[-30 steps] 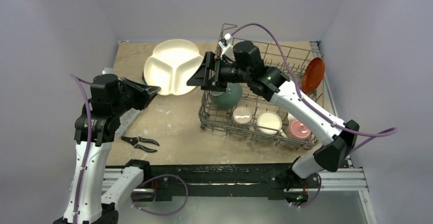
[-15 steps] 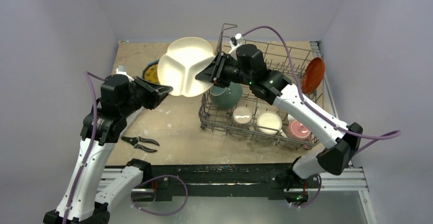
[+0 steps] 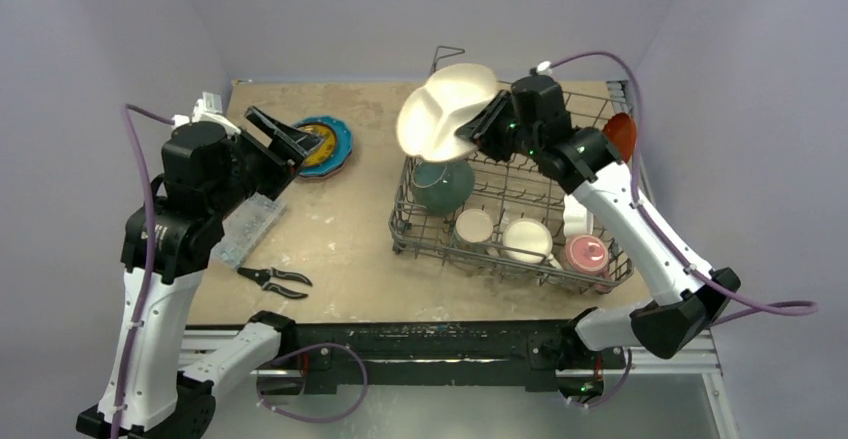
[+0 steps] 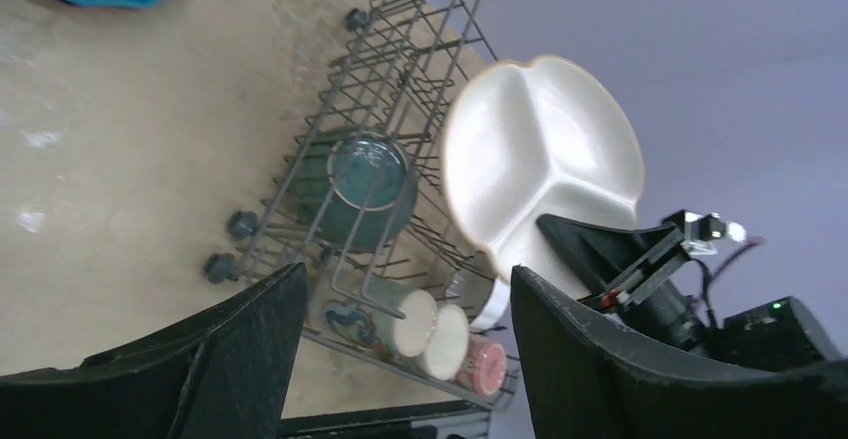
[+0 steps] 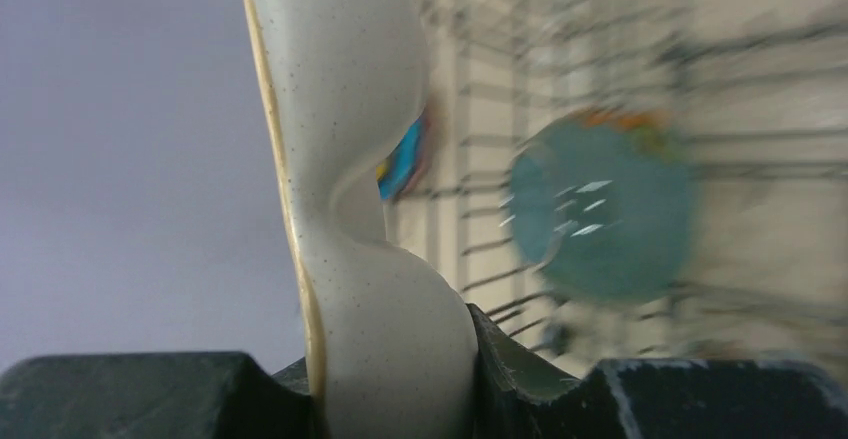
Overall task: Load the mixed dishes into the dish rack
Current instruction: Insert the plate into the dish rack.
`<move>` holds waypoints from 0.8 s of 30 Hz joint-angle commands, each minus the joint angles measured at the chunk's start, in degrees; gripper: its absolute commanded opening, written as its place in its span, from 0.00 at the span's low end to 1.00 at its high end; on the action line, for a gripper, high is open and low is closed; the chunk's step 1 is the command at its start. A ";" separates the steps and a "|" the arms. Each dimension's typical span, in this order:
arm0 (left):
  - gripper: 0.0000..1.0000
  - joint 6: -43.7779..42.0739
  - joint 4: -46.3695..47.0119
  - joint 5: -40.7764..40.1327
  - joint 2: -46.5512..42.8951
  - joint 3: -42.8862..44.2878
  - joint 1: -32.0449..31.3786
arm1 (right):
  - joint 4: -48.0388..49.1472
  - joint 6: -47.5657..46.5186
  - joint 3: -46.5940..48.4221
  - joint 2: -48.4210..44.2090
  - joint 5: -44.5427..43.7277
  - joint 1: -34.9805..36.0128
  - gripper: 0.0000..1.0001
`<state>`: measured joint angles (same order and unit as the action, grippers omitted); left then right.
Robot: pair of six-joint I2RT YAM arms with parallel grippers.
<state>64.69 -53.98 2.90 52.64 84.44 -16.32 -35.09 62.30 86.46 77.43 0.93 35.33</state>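
My right gripper (image 3: 474, 130) is shut on the rim of the white divided plate (image 3: 446, 107) and holds it tilted in the air over the far left corner of the dish rack (image 3: 497, 265). In the right wrist view the plate (image 5: 350, 209) stands edge-on between the jaws of that gripper (image 5: 392, 359). A teal bowl (image 3: 443, 185), four mugs (image 3: 527, 241) and an orange plate (image 3: 620, 135) sit in the rack. Well left of the rack, my left gripper (image 3: 293, 143) hangs open and empty, facing the rack (image 4: 400, 49). A blue plate stack (image 3: 326, 146) lies on the table by it.
Black-handled pliers (image 3: 275, 279) lie near the table's front left edge. A clear plastic box (image 3: 245, 229) rests under the left arm. The rack's tall wire handle (image 3: 447, 56) stands just behind the held plate.
The white plate passed from the left gripper to the right, which lifted it rightward over the rack. The left gripper opened and drew back left, uncovering the blue plate stack.
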 commanded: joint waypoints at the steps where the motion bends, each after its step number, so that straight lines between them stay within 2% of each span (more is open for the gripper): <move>1: 0.73 -16.01 -11.75 -9.89 1.24 7.32 -0.30 | -4.71 -11.42 16.77 -2.07 -22.15 -5.18 0.00; 4: 0.72 -22.59 -12.99 -10.15 0.79 6.99 -0.30 | -9.74 -20.75 23.38 0.89 -34.83 -5.26 0.00; 8: 0.71 -29.26 -11.87 -8.52 -0.45 4.27 -0.30 | -15.24 -26.92 28.69 5.36 -44.70 -5.17 0.00; 12: 0.71 -36.98 -11.80 -8.99 -0.36 4.33 -0.25 | -18.65 -29.49 33.12 11.14 -49.64 -4.49 0.00; 18: 0.71 -44.06 -8.57 -12.95 -2.70 0.23 -0.46 | -28.47 -30.46 48.74 25.73 -58.46 -1.02 0.00; 24: 0.74 -48.32 -7.57 -12.37 -3.39 -1.01 -4.94 | -28.91 -30.84 49.63 30.80 -59.57 0.91 0.00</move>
<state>22.20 -64.75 -8.60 50.06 83.59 -18.46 -67.16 30.83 130.54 110.87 -50.33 35.05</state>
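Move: The right hand already holds the white divided plate high over the rack's left part; the empty tines it goes for, in the rear left-centre, lie about 15 cm ahead, 9 cm right and 28 below. The green bowl is level with this hand, 3 cm left and 25 below; the tan mug 8 cm back, 3 left; the orange plate 8 ahead, 29 right. From the left hand, those tines are 23 cm ahead, 33 right, 34 below. Right hand swings the held plate 17 cm right, then down-forward towards rack's rear, rolling 60 degrees; left withdraws. ##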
